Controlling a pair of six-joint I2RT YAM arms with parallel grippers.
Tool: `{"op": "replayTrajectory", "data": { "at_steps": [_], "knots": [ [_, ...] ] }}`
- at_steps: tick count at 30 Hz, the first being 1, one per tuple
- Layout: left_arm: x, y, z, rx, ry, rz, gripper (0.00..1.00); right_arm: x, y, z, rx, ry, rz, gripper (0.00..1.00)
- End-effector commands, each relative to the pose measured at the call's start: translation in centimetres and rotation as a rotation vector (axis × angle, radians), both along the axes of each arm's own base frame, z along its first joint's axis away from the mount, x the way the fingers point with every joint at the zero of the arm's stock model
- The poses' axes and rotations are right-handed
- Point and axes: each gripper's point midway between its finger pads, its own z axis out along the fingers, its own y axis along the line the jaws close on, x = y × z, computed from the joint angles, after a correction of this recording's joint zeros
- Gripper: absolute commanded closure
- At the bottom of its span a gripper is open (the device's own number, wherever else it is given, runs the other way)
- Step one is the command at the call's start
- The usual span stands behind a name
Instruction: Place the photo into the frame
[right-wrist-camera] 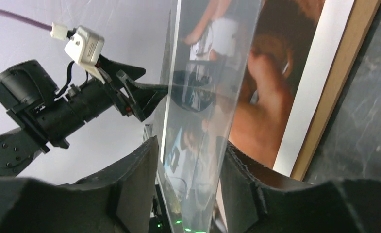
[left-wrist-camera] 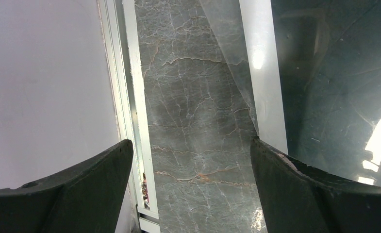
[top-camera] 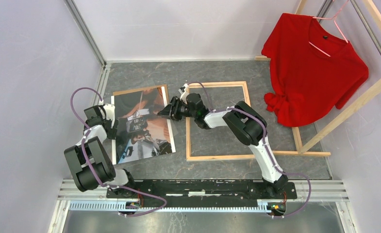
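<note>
The photo (top-camera: 144, 131) lies face up at the left, on a brown hardboard sheet (top-camera: 140, 90). A clear sheet (right-wrist-camera: 203, 97) covers it, with its right edge raised off the print. My right gripper (top-camera: 164, 112) is at that edge. Its jaws (right-wrist-camera: 189, 143) stand apart, one finger on each side of the raised clear sheet. The photo (right-wrist-camera: 266, 97) and the hardboard edge (right-wrist-camera: 334, 82) show beyond. The frame (top-camera: 217, 84) lies wood side up to the right of the photo, with bare table inside it. My left gripper (top-camera: 114, 127) is open and empty (left-wrist-camera: 190, 143) over the table at the photo's left border (left-wrist-camera: 261, 73).
A red shirt (top-camera: 314, 63) hangs on a pink hanger from a bare-wood rack (top-camera: 353, 109) at the back right. The rack's foot rail lies just right of the frame. A metal enclosure rail (left-wrist-camera: 130, 97) and a white wall run close along the left.
</note>
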Motion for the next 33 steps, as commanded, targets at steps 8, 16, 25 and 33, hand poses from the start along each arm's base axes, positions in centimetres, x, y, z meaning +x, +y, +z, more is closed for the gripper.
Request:
{"op": "replayTrajectory", "data": {
  "at_steps": [8, 16, 25, 33],
  "knots": [
    [-0.8, -0.9, -1.3, -0.042, 0.084, -0.046, 0.04, -0.3, 1.6, 1.6, 0.021, -0.055, 0.149, 0.75],
    [1.0, -0.7, 2.9, -0.062, 0.035, -0.039, 0.02, -0.5, -5.3, 5.3, 0.001, -0.121, 0.056, 1.0],
    [5.1, -5.3, 10.1, -0.034, -0.073, -0.168, 0.0, -3.1, -18.1, 4.8, -0.219, -0.131, -0.058, 1.0],
    [10.4, -22.0, 10.6, -0.262, -0.094, -0.407, 0.0, -3.9, -30.6, 7.9, -0.382, -0.216, -0.338, 1.0]
  ]
}}
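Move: The clear sheet lies over the photo, its right edge already raised between the right gripper's open fingers. Its middle is some 13 cm left, 4 cm back and 3 cm below. The photo's middle is about 11 cm left, 5 cm back and 6 cm below; the frame's is roughly 28 cm right and 3 cm back. From the left gripper, low beside them, the sheet's middle is about 16 cm right and 3 cm ahead, the photo's 18 cm right and 3 cm ahead. Shut the right gripper on the raised edge of the clear sheet while easing down a little. Then swing the sheet about 26 cm right, off the photo and over the frame, rising and drawing slightly back. Hold the left gripper still by the sheet's left edge through the pinch, then take it, wide open, right over the photo, up about 10 cm and forward, turning some 20 degrees clockwise. ##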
